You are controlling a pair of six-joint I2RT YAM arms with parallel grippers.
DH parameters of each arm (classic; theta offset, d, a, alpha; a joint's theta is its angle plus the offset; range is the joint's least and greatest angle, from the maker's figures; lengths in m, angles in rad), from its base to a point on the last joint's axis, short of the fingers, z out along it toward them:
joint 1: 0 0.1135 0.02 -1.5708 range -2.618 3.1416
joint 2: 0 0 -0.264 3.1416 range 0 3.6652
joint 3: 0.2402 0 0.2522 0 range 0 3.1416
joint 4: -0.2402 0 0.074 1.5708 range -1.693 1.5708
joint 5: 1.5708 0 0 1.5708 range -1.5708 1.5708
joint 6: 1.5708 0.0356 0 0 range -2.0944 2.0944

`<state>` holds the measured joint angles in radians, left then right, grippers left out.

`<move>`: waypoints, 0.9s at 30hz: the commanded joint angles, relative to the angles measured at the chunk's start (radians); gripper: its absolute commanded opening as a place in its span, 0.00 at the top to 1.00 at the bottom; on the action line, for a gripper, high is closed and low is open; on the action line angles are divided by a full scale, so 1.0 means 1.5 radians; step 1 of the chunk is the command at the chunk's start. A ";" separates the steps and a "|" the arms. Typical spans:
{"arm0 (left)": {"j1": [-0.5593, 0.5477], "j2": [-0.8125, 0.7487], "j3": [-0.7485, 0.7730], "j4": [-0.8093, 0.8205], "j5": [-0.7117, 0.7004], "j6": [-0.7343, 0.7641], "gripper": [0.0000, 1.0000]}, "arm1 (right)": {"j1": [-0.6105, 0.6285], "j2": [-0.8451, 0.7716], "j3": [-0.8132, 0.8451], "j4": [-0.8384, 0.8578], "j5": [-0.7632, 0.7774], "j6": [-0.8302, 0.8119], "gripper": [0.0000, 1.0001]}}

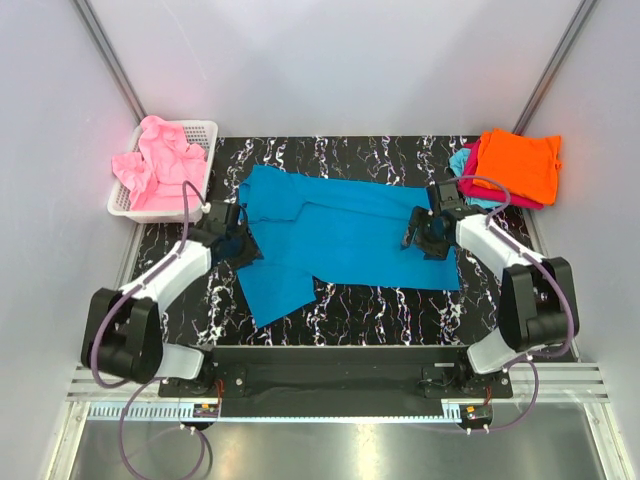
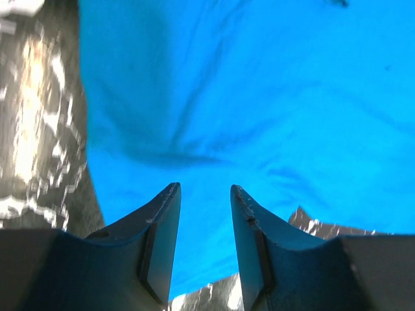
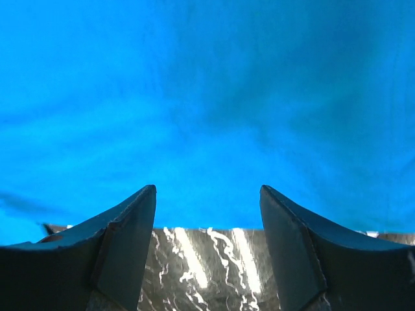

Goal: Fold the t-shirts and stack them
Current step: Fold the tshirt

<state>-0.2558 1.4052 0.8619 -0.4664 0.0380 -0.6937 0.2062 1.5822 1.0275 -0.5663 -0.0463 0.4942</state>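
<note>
A teal-blue t-shirt [image 1: 340, 240] lies spread out and partly folded across the black marbled table [image 1: 380, 305]. My left gripper [image 1: 240, 245] hovers over the shirt's left edge. In the left wrist view its jaws [image 2: 204, 188] stand partly apart, with blue cloth [image 2: 259, 97] showing under the gap and nothing pinched. My right gripper [image 1: 415, 240] is over the shirt's right end. In the right wrist view it [image 3: 207, 188] is mostly open, the cloth's straight edge [image 3: 207, 223] lying just below its fingertips over bare table.
A white mesh basket [image 1: 201, 130] with crumpled pink shirts [image 1: 160, 165] stands at the back left. At the back right an orange shirt [image 1: 520, 160] lies folded on a magenta one [image 1: 500, 195] and a light cyan one [image 1: 460, 160]. Grey walls close in both sides.
</note>
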 commanded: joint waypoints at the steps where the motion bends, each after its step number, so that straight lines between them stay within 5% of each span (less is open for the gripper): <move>1: -0.018 -0.065 -0.056 -0.005 -0.006 -0.025 0.58 | 0.009 -0.054 -0.020 -0.012 -0.008 0.008 0.28; 13: -0.144 -0.290 -0.220 -0.114 -0.072 -0.164 0.59 | 0.012 -0.091 -0.060 -0.011 -0.008 0.006 0.28; 27: -0.165 -0.286 -0.273 -0.151 -0.071 -0.193 0.59 | 0.012 -0.098 -0.071 -0.005 -0.002 0.009 0.28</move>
<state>-0.4915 0.9722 0.4622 -0.7170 -0.0853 -0.9588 0.2153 1.4673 0.9257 -0.5804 -0.0467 0.4984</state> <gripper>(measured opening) 0.412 0.722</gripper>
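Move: The shirt's near sleeve corner lies about 17 cm back and 2 cm to the right of the left hand, some 6 cm below it. The same sleeve end's right-hand corner is roughly 9 cm back and 15 cm right of that hand, also flat on the table. From the right hand, the near sleeve corner is about 19 cm back, 43 cm to the left and 5 cm down. The part-open left hand swings back some 16 cm, sinking towards the sleeve's near corner; the right eases back. ##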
